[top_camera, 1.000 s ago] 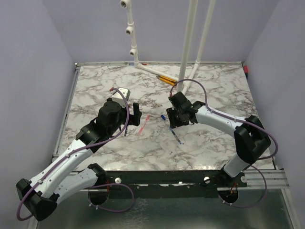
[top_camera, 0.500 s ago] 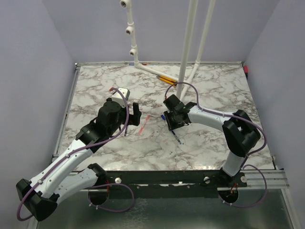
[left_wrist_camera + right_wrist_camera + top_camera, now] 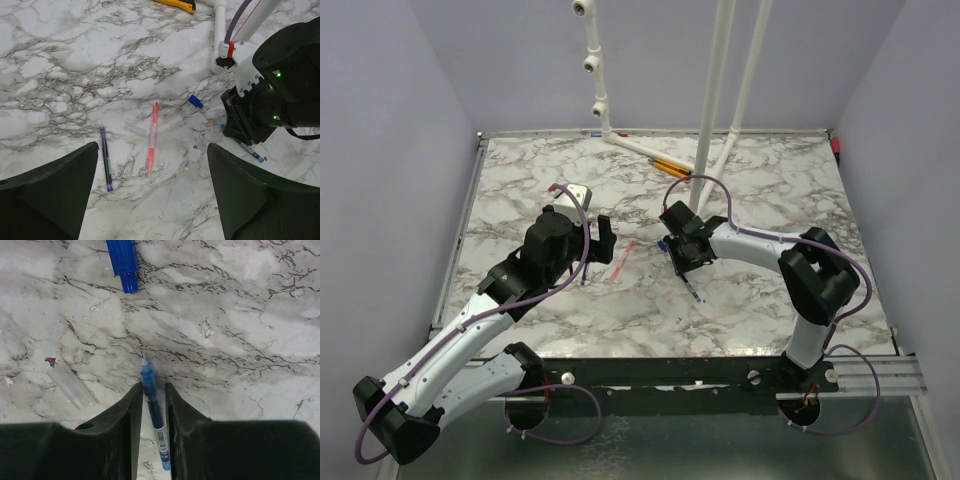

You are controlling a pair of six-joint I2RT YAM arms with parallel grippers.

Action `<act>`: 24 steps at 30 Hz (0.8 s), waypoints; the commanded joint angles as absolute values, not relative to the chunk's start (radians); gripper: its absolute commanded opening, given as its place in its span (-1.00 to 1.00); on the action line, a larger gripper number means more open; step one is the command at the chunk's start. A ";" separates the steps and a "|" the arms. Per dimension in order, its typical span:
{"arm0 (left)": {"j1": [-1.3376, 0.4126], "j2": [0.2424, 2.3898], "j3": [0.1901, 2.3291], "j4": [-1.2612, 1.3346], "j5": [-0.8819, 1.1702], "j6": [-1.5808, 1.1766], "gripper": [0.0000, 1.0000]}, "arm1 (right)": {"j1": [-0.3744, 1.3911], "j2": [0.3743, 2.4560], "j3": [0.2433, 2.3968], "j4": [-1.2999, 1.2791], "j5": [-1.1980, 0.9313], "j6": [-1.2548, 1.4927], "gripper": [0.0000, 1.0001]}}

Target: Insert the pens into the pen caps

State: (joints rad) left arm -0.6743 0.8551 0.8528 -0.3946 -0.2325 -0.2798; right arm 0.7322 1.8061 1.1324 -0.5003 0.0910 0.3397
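The blue pen [image 3: 152, 410] lies on the marble between the jaws of my right gripper [image 3: 153, 386], its tip past the fingertips. The jaws stand narrow on either side of it, with slim gaps still showing. From above, the right gripper [image 3: 682, 262] is low over that pen [image 3: 692, 290]. A blue pen cap [image 3: 123, 262] lies just beyond, also visible from the left wrist [image 3: 195, 101]. My left gripper [image 3: 152, 145] hangs wide open above the pink-red pen [image 3: 152, 137], with a dark pen [image 3: 105, 157] to its left. A clear cap [image 3: 136, 130] lies beside the pink-red pen.
Orange-and-black sticks [image 3: 670, 167] lie at the back by the white pipe frame [image 3: 710, 100]. A small white camera [image 3: 577, 192] sits on the left wrist. A second clear cap [image 3: 70, 382] lies left of the right fingers.
My right gripper has shifted down over the blue pen, and its jaws have narrowed around it. The left arm and the other pens have not moved.
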 commanded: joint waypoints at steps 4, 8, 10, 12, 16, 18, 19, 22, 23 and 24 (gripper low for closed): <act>-0.668 0.840 0.840 -0.393 -0.240 -0.277 0.79 | 0.753 1.857 1.125 -0.498 0.156 0.339 -0.62; -0.666 0.842 0.841 -0.393 -0.239 -0.277 0.79 | 0.762 1.864 1.118 -0.506 0.176 0.341 -0.88; -0.667 0.843 0.841 -0.394 -0.238 -0.278 0.79 | 0.764 1.865 1.115 -0.509 0.182 0.344 -0.99; -0.667 0.844 0.842 -0.393 -0.238 -0.278 0.79 | 0.768 1.858 1.115 -0.509 0.184 0.346 -0.99; -0.664 0.850 0.841 -0.393 -0.231 -0.277 0.79 | 0.770 1.807 1.111 -0.499 0.171 0.353 -0.99; -0.666 0.851 0.841 -0.393 -0.225 -0.276 0.79 | 0.769 1.771 1.111 -0.497 0.161 0.355 -0.99; -0.666 0.851 0.841 -0.393 -0.222 -0.276 0.79 | 0.769 1.752 1.111 -0.496 0.157 0.356 -0.99; -0.665 0.850 0.839 -0.391 -0.203 -0.275 0.79 | 0.769 1.683 1.100 -0.491 0.141 0.366 -0.99; -0.666 0.851 0.839 -0.389 -0.188 -0.275 0.79 | 0.770 1.660 1.092 -0.488 0.132 0.368 -0.99; -0.665 0.856 0.839 -0.387 -0.160 -0.276 0.80 | 0.770 1.634 1.086 -0.485 0.123 0.371 -0.99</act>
State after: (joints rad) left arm -0.6693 0.8547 0.8520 -0.3950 -0.2283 -0.2798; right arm 0.7605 1.7493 1.1046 -0.4950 0.1490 0.3485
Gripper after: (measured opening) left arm 0.898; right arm 0.045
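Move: Just about at its own height, the blue pen lies between the right hand's part-open fingers, near the writing end, its middle some 3 cm back and 2 cm to the right. The blue cap is about 7 cm ahead and 4 cm left of that hand. The clear cap lies roughly 7 cm left and 2 cm back. From the idle left hand the pen is about 17 cm right, 1 cm back and 22 cm below. Closing its already lowered fingers, the right hand stays in place and pinches the blue pen just behind its writing end, tilting only a few degrees. Once shut, it keeps the grip and starts straight up off the table, rising roughly 1 cm by the end. ##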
